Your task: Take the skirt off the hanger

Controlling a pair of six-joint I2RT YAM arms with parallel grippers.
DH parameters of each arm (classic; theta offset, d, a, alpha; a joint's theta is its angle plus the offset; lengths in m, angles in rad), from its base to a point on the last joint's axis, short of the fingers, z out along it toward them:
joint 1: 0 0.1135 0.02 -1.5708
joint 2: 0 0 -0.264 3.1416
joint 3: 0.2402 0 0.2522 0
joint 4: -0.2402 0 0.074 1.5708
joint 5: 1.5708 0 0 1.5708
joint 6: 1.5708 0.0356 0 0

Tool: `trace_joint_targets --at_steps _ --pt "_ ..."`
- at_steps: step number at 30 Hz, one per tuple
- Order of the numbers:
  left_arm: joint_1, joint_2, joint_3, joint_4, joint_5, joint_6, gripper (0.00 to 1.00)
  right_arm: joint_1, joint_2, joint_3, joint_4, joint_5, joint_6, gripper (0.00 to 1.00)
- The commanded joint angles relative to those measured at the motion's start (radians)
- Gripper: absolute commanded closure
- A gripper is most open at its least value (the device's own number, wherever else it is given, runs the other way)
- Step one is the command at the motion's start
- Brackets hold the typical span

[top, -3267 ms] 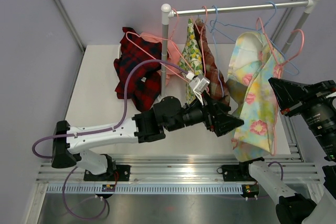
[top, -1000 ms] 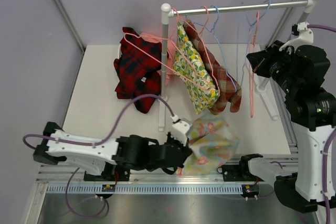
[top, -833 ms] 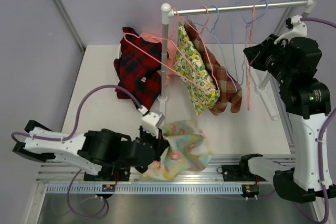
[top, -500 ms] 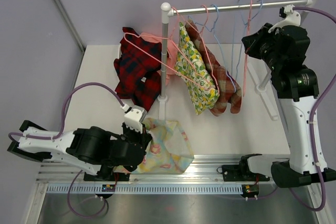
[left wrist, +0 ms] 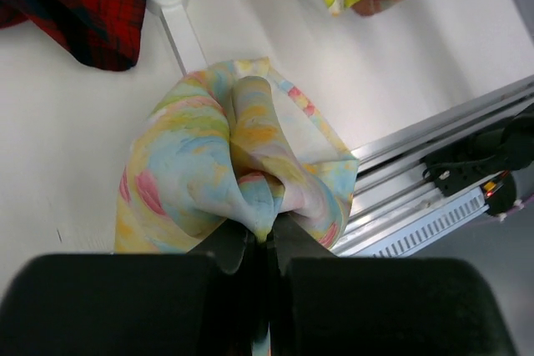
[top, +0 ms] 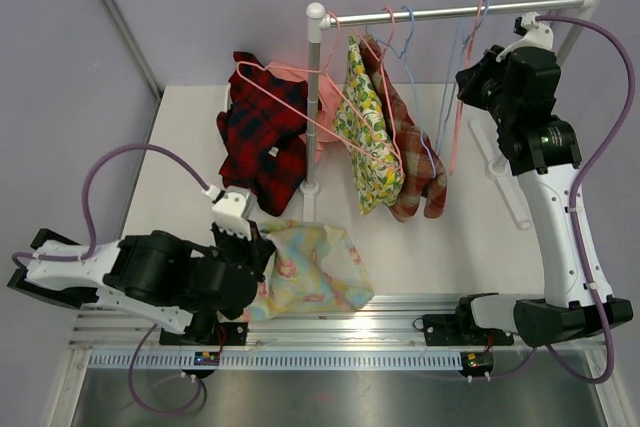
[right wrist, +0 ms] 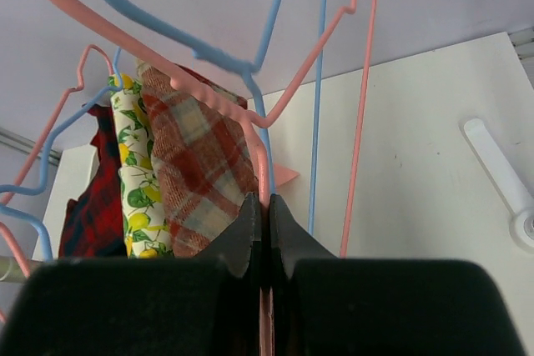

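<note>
The pastel floral skirt (top: 310, 272) lies bunched at the table's near edge, left of centre, off any hanger. My left gripper (left wrist: 265, 239) is shut on a fold of the skirt (left wrist: 209, 164); in the top view its fingers are hidden under the cloth. My right gripper (top: 466, 83) is raised beside the rail (top: 450, 15) and is shut on the wire of a bare pink hanger (top: 457, 122). In the right wrist view the right gripper (right wrist: 267, 206) pinches that pink hanger (right wrist: 360, 81).
A lemon-print garment (top: 368, 137) and a brown plaid one (top: 408, 162) hang on the rail with bare blue hangers (top: 412, 37). A red plaid garment (top: 258, 132) lies on the table at back left. The rack's post (top: 313, 97) stands mid-table, its right foot (top: 505, 182) beside the right arm.
The left gripper has carried the skirt off the hanger, left and down to the near table edge. The right gripper has lifted the bare pink hanger up towards the rail.
</note>
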Motion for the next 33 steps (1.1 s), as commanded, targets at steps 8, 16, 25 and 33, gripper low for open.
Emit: trace_joint_targets --at_steps 8,16,25,33 --pt "0.190 -0.004 0.198 0.156 -0.154 0.418 1.00 -0.013 -0.216 -0.124 -0.062 0.160 -0.058 0.04" --pt "0.679 0.019 0.245 0.453 0.050 0.854 1.00 -0.013 -0.356 -0.138 -0.142 0.207 -0.063 0.01" --pt "1.181 0.344 0.552 0.667 0.409 1.008 1.00 -0.013 -0.493 -0.222 -0.182 0.092 -0.002 0.01" --pt "1.350 0.748 0.982 0.697 0.598 0.998 1.00 -0.013 -0.542 -0.299 -0.194 0.066 -0.023 0.01"
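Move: The left hand already grips the floral skirt. The basket with the red-plaid and pink clothes lies about 40 cm ahead of it, 5 cm left and 20 cm lower. The rack's left post stands some 24 cm ahead and 6 cm right. The right fingers still pinch an empty pink hanger. The rod's right stretch is straight above them, roughly 20 cm up; the brown plaid garment hangs about 10 cm left, 3 cm ahead, 8 cm lower. The floral skirt, still pinched in the left hand, is carried about 33 cm forward and some 19 cm up, drifting left, to above the clothes pile left of the rack, while the wrist turns counter-clockwise and tips up. The pink hanger is let go: the right fingers open wide as that hand backs off about 15 cm and a little right. ##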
